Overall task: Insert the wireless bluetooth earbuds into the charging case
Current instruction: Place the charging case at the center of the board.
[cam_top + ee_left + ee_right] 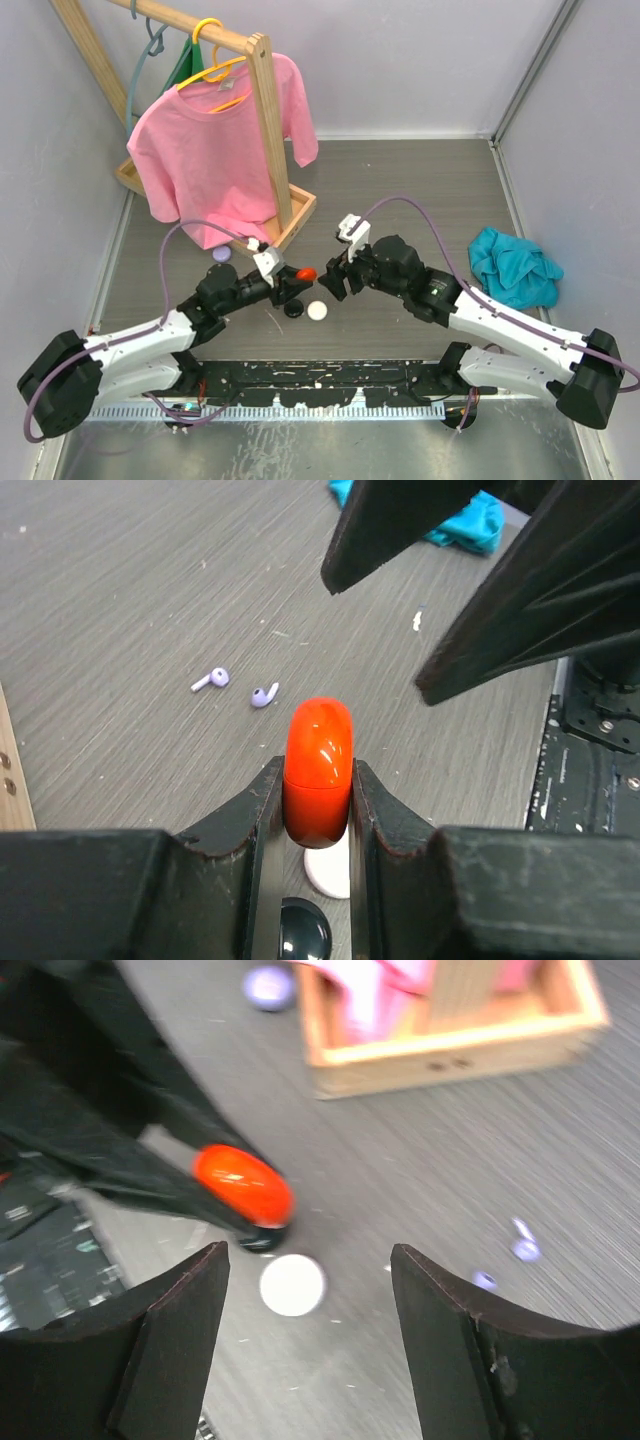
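My left gripper (300, 275) (318, 780) is shut on a closed orange-red charging case (305, 272) (319, 760) (243, 1182), held a little above the table. Under it lie a white round case (317, 310) (330, 872) (292, 1284) and a black round case (293, 310) (300, 930). My right gripper (335, 275) (310, 1260) stands open just right of the orange-red case, facing it, with nothing between its fingers. Two purple earbuds (211, 679) (264, 694) (522, 1245) lie loose on the table beyond the cases.
A wooden rack base (290, 225) (455, 1045) with a pink shirt (210, 150) stands at the back left. A purple round case (221, 255) (267, 985) lies beside it. A teal cloth (513, 265) is bunched at the right.
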Controlling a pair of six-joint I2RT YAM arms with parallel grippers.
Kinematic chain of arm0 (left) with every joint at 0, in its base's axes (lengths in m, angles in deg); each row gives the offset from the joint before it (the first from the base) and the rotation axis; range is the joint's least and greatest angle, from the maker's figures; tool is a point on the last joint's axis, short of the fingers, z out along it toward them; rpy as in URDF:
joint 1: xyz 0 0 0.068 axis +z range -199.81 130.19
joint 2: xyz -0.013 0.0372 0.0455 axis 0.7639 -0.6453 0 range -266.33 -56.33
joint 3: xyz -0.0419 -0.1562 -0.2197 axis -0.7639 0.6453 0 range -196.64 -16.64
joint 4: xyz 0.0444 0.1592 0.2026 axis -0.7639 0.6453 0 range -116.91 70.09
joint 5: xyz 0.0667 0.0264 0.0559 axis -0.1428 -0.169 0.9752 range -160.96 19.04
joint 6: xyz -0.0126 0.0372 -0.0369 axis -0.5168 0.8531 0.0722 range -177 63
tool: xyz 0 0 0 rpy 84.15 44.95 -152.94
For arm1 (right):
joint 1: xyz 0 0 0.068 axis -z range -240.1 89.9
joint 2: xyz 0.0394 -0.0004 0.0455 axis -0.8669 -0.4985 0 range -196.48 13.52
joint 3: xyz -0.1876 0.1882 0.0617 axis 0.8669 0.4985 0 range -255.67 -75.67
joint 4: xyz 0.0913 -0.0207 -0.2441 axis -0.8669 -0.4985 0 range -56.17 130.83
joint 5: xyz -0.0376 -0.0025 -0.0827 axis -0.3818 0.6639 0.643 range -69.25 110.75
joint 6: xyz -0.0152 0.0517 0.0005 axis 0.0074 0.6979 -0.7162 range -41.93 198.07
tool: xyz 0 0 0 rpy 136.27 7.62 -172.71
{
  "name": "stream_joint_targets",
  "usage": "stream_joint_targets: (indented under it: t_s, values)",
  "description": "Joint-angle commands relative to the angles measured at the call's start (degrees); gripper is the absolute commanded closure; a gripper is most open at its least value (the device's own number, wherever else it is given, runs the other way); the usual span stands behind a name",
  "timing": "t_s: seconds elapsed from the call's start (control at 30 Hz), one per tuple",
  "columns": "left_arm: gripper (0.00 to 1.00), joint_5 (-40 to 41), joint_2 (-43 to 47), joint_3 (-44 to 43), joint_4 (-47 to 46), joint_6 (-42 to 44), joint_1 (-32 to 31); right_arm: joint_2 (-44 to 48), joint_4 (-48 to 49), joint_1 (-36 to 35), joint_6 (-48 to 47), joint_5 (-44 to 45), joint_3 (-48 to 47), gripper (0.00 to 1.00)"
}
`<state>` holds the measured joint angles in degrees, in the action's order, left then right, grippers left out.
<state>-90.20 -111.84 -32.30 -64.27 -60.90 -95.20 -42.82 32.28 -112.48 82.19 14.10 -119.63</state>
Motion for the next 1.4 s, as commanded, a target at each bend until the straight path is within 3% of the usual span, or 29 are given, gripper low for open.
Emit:
stream_joint_targets:
  t_s: [0.0,0.27,0.73,1.03,1.1,1.27,1.37]
  values:
    - [0.98,5.16,-4.71,-6.80,6.09,-2.99,0.16,0.80,7.64,-0.02,3.78,24.26,5.17,0.29]
    - [0.98,10.26,-21.11,-22.38,26.68,-17.04,0.14,1.25,18.35,0.00,5.59,42.47,16.76,0.27]
    - [0.88,10.29,-36.93,-28.98,34.44,-35.46,0.79,4.88,18.46,0.00,6.84,44.97,19.82,0.26]
    - [0.63,13.55,-34.77,-29.28,39.08,-36.00,1.12,3.80,17.89,0.00,6.85,44.29,19.28,0.26]
    - [0.53,14.95,-33.40,-29.64,41.51,-35.31,1.30,3.69,17.83,0.00,6.83,44.27,19.22,0.26]
    - [0.39,19.37,-27.04,-29.26,46.70,-33.62,1.62,3.58,17.70,0.00,6.79,43.82,19.18,0.26]
    - [0.35,22.06,-22.65,-28.67,50.61,-32.77,2.27,3.06,17.33,0.00,6.74,43.66,19.01,0.26]
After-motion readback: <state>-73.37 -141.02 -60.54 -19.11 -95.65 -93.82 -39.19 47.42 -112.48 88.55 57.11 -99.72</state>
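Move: The left hand holds the red charging case some 14 cm above its spot on the board, which lies about 4 cm ahead and 2 cm to the right. The black case sits roughly 2 cm back and 2 cm left of that hand, the white case 3 cm back and 4 cm right, both 15 cm below. From the right hand, the purple earbuds are some 13 cm ahead, 6 cm right and 19 cm down. Forward a little and then steeply down, the left hand lowers the red case about 14 cm, tipping its fingers some 55 degrees towards the board, opens to let go, and backs up and slightly left. Meanwhile the open right hand swings right, forward and down, turning some 40 degrees clockwise, away from the red case and closer to the earbuds, then waits above the board. ##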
